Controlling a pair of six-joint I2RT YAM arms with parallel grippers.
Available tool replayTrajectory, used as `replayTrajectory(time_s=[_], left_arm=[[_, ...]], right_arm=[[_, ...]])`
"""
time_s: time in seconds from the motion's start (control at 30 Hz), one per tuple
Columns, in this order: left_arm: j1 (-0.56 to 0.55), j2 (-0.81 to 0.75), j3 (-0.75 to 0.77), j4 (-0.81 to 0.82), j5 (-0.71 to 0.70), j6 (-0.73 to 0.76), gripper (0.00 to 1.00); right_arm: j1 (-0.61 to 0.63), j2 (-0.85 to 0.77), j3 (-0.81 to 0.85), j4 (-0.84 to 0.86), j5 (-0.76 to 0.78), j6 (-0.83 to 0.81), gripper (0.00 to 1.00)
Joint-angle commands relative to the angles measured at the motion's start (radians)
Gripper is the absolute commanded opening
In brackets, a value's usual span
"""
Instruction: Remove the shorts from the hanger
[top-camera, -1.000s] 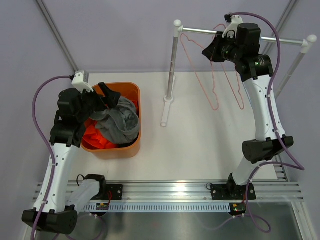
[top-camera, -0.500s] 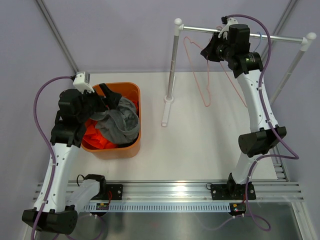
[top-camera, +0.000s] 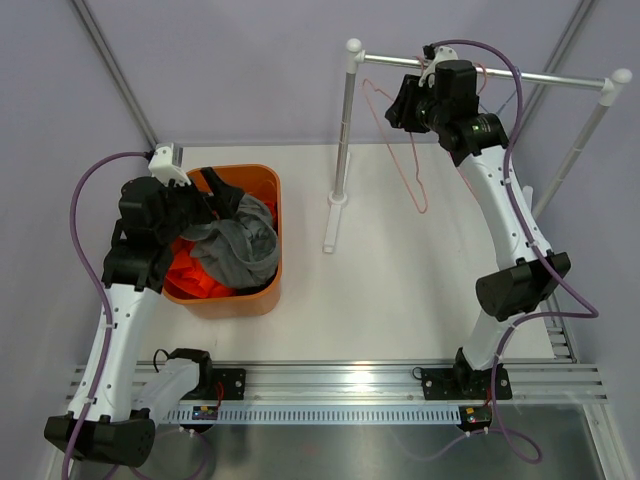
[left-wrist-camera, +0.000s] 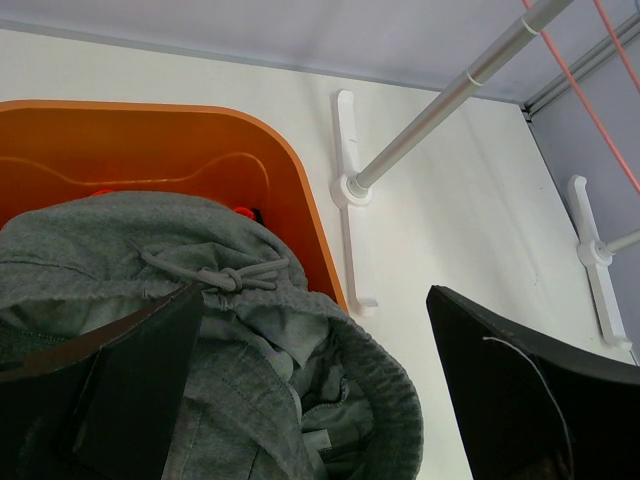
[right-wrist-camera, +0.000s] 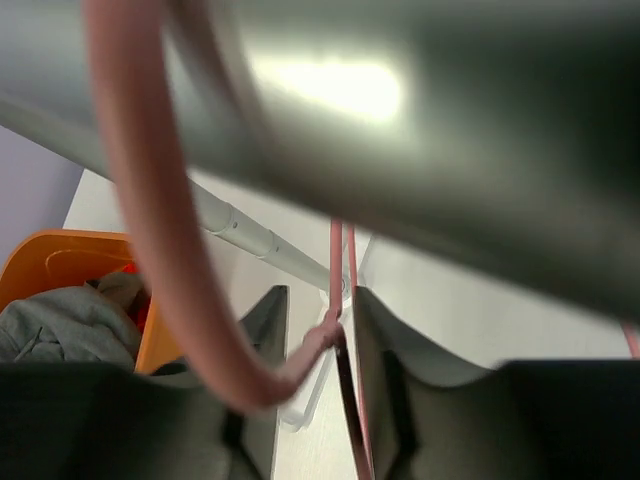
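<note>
The grey shorts (top-camera: 240, 245) lie heaped in the orange bin (top-camera: 270, 180), on top of the orange shorts (top-camera: 195, 275). I cannot make out the black shorts. My left gripper (top-camera: 215, 195) hovers over the bin, open and empty. In the left wrist view it (left-wrist-camera: 315, 400) straddles the grey shorts (left-wrist-camera: 250, 330). A bare pink hanger (top-camera: 421, 208) hangs from the rail (top-camera: 540, 77). My right gripper (top-camera: 400, 103) is up at the rail. In the right wrist view it (right-wrist-camera: 320, 320) stands narrowly open around the hanger's neck, with the hook (right-wrist-camera: 150, 200) blurred up close.
The rack's left post (top-camera: 347, 130) stands on a white foot between the bin and the hanger. More hanger hooks, one red and one blue, sit further right on the rail. The bin's rim (left-wrist-camera: 150, 130) shows in the left wrist view.
My right gripper has moved left along the rail, and the pink hanger has slid and turned with it. The left arm has stayed still.
</note>
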Motion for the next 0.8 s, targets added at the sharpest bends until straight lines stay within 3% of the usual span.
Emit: replayTrajectory(time_s=[0.0,0.2,0.27,0.3,0.33,0.57,0.77], left_arm=[[-0.005,0.003,0.007,0.028,0.031,0.020,0.99],[-0.013,0.017,0.012,0.020,0.018,0.029,0.99],[-0.014,0.024,0.015,0.015,0.017,0.029,0.99],[-0.014,0.024,0.015,0.015,0.017,0.030,0.99],[-0.016,0.024,0.015,0.017,0.012,0.032,0.99],[-0.016,0.030,0.016,0.012,0.003,0.041,0.99],[-0.017,0.024,0.010,0.014,-0.011,0.049,0.99]], right_arm=[[0.007,-0.064,-0.011,0.011,0.037,-0.001,0.47],[0.007,-0.119,-0.036,-0.008,0.043,0.013,0.60],[0.007,-0.147,-0.053,-0.006,0.058,0.013,0.69],[0.007,-0.173,-0.062,-0.009,0.068,0.011,0.74],[0.007,-0.185,-0.062,-0.015,0.072,0.008,0.99],[0.007,-0.341,-0.151,-0.026,0.114,0.011,0.99],[0.007,-0.515,-0.334,-0.021,0.105,0.019,0.99]])
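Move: The neck of the pink hanger sits between the right gripper's part-open fingertips, some 1 cm ahead. The rail it is hooked over crosses about 6 cm above and 2 cm back; the rail's left end is some 9 cm to the left at that height, level fore and aft. A second pink hanger hooks on about 15 cm to the right, 2 cm back. From the left gripper, the neck lies roughly 18 cm ahead, 34 cm right and 5 cm above. Spread the right gripper's already loosened fingers wide to clear the pink hanger's neck, easing back at first, then draw away from the rail faster and faster: about 12 cm back, 7 cm up and some 5 cm to the right, tipping the fingers up by roughly 10 degrees as the hand leaves the hanger behind. ##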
